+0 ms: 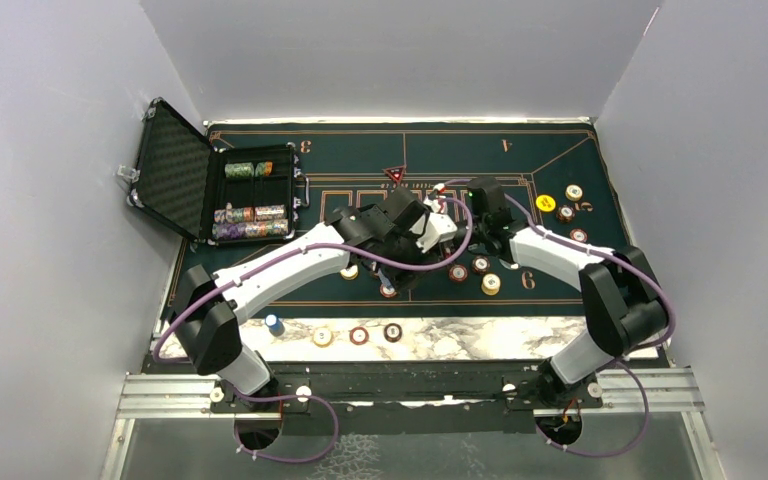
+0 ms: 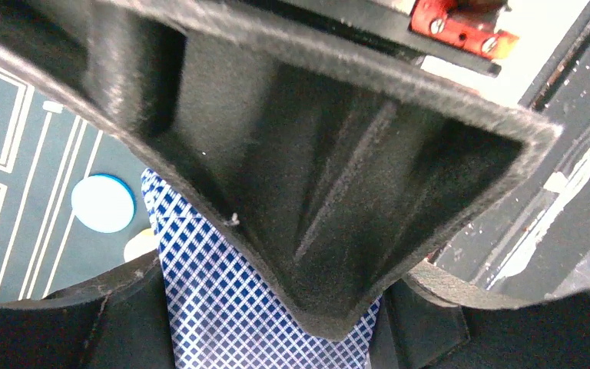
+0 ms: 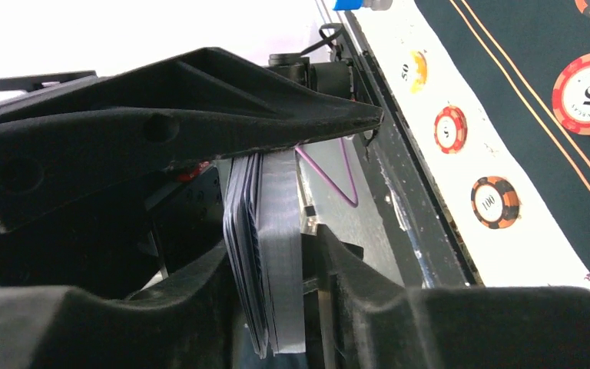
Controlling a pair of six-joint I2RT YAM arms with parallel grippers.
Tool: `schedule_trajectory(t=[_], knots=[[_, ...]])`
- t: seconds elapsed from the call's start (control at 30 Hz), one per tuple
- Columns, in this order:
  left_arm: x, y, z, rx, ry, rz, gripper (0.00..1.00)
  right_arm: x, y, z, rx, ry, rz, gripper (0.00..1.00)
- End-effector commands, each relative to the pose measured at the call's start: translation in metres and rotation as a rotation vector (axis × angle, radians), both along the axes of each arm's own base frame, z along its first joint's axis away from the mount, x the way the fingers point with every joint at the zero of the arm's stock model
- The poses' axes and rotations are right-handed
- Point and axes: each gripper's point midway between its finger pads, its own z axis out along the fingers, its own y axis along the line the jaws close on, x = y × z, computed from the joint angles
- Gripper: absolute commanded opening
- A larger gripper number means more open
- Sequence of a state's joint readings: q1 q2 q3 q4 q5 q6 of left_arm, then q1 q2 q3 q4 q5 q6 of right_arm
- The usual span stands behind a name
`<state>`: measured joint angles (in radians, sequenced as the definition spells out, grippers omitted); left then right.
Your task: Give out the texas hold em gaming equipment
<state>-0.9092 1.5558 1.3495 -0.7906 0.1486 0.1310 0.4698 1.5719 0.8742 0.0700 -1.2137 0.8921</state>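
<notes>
The blue-backed playing cards [image 2: 223,307] sit as a deck between the jaws of my left gripper [image 2: 276,332], which is shut on them. In the top view my left gripper [image 1: 420,224] and right gripper [image 1: 478,222] meet over the middle of the green mat [image 1: 550,150]. In the right wrist view the deck [image 3: 265,246] stands edge-on in the wide gap of my right gripper [image 3: 353,192]; no pad presses on it. Chips [image 1: 481,265] lie on the mat below the grippers. A red triangular marker [image 1: 393,174] lies further back.
The open black case [image 1: 175,165] with rows of chips stands at the back left. A yellow disc [image 1: 546,203] and chips [image 1: 573,192] lie at the right. More chips [image 1: 359,335] and a blue piece [image 1: 274,323] sit on the marble strip [image 1: 460,338] near the arm bases.
</notes>
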Motion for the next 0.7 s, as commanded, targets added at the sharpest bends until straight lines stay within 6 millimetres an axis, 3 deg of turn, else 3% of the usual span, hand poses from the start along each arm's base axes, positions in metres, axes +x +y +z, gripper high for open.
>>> schedule_trajectory(t=[0.0,0.13,0.4,0.67], knots=[[0.017,0.002,0.011,-0.03,-0.087,0.065,0.0,0.006,0.007,0.003,0.036,-0.032,0.028,0.44],[0.017,0.001,0.008,-0.032,-0.089,0.059,0.0,0.008,0.008,0.001,0.033,-0.021,0.03,0.57],[0.015,0.004,0.002,-0.024,-0.081,0.062,0.0,0.012,0.008,-0.007,-0.008,-0.01,-0.008,0.75],[0.013,0.015,-0.015,0.057,-0.05,0.078,0.0,0.013,0.008,-0.024,-0.015,0.001,-0.001,0.78]])
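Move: Between both grippers hangs the blue-backed card deck, practically at each hand's point: spanned by the left fingers and, from the right, with the right fingers above and below. Some 14 cm beneath the left hand, the red 5 chips lie about 4 cm left and 1 cm back, the blue disc 10 cm left and 6 cm ahead. Under the right hand, about 15 cm down, the lone red chip is 9 cm right and 2 cm ahead. Spreading wide around the card deck, the right gripper lets go of its pinch while easing down about 2 cm and 1 cm forward, its fingers still pointing left. The left hand keeps hold of the deck between its widely set fingers, first nudging forward slightly, then sinking nearly 2 cm and drifting about 1 cm left, with only a few degrees of turn. ##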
